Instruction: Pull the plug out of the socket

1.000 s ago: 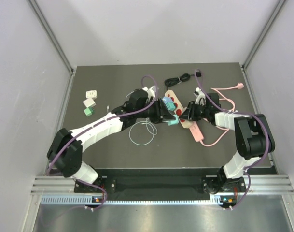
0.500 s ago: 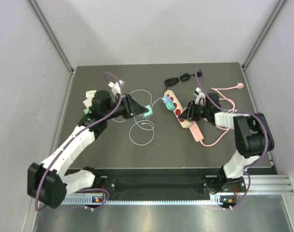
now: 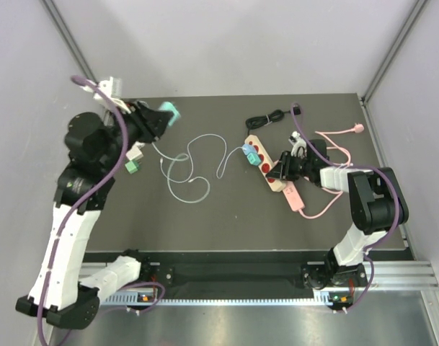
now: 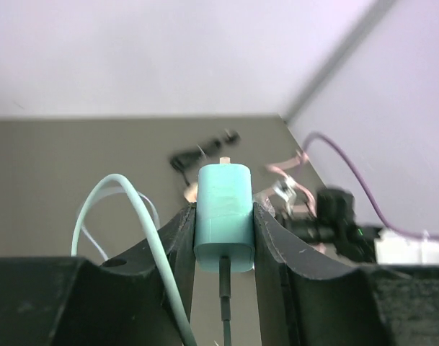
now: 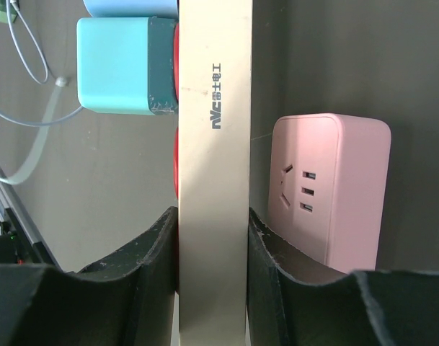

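Observation:
My left gripper [image 3: 160,117] is shut on a mint-green plug [image 3: 169,112] and holds it high above the table's far left. The plug is free of the socket strip. In the left wrist view the plug [image 4: 223,209] sits upright between both fingers, its pale cable [image 3: 194,162] trailing down to the mat. The beige socket strip with red sockets [image 3: 261,162] lies at centre right. My right gripper [image 3: 278,173] is shut on its near end; the right wrist view shows the strip [image 5: 213,166] squeezed between the pads. A light-blue plug [image 5: 122,66] is still in the strip.
A pink socket block [image 3: 293,196] with a pink cable lies beside the strip, and shows in the right wrist view [image 5: 327,187]. A black cable [image 3: 266,119] lies at the back. Small white and green adapters [image 3: 132,166] sit at the left, under my left arm.
My left arm has pulled the mint-green plug away from the strip, swung left and risen, dragging its cable across the mat. The right gripper has stayed clamped on the strip.

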You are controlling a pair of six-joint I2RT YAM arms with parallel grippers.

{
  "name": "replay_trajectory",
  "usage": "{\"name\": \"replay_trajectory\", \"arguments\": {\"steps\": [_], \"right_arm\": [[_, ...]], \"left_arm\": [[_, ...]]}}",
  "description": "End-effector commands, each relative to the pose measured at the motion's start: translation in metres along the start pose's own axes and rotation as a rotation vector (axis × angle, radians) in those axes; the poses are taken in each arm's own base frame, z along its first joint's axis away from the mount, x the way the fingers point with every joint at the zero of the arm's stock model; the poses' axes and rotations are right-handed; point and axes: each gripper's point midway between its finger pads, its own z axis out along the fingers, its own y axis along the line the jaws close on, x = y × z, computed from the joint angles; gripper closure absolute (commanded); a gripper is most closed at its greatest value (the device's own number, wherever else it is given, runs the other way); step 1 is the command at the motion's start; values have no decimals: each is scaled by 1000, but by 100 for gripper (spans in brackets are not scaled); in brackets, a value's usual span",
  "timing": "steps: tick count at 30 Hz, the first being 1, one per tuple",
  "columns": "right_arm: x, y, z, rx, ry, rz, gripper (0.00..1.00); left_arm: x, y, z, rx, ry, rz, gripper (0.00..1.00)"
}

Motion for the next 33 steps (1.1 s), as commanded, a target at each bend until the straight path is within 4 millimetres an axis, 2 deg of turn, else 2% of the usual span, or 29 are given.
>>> {"name": "replay_trajectory", "arguments": {"steps": [1,3,4,7,9,12,13,14,16,18,19,20,22,24,28,29,33], "right_arm": [[-22,14,0,-76,-66,-75,100],[-22,12,1,-76,-64,-74,100],[-21,13,1,-78,-62,-73,100],[-20,12,2,-78,-58,-70,100],[-21,13,2,-79,-59,-70,100],[-22,13,1,-77,-63,-73,100],[-21,13,1,-77,-62,-70,100],[-21,13,1,-78,-61,-72,100],[-22,12,1,-77,-62,-73,100],[-19,10,3,-75,-53,-66,100],[-19,9,4,-76,-51,-63,100],[-19,9,4,-76,-50,-62,100],[-17,9,5,-75,-45,-61,100],[-19,10,3,-76,-51,-64,100],[-22,12,1,-76,-61,-74,100],[-21,12,1,-77,-59,-73,100],[-21,12,1,-77,-58,-72,100]], "left_arm": [[-60,12,-33,-166,-181,153,100],[-82,13,-42,-213,-245,187,100],[-99,6,-50,-213,-286,199,100],[-120,9,-58,-271,-339,239,100],[-128,20,-60,-338,-372,250,100],[-129,41,-59,-445,-384,278,100],[-130,41,-59,-445,-388,279,100],[-134,38,-62,-433,-404,277,100],[-143,16,-63,-332,-446,244,100],[-152,-13,-69,-199,-485,223,100],[-154,-39,-68,-62,-491,190,100],[-153,-52,-68,6,-486,172,100],[-153,-72,-69,109,-477,124,100],[-161,-74,-73,106,-498,120,100],[-175,-33,-77,-139,-551,226,100],[-178,-12,-79,-251,-571,230,100],[-177,30,-73,-461,-586,288,100]]}}
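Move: The left hand already holds the teal plug high up; the green plug lies about 16 cm to its left, 9 cm ahead and some 43 cm below. The white cube plug stands about 4 cm beyond the green one, and the flat white plug about 4 cm farther out again. From the right hand, still holding the socket strip, the green plug is roughly 41 cm left and 3 cm ahead, a little lower. Left hand swings the held teal plug up about 14 cm and left, partly back right, then left again. ##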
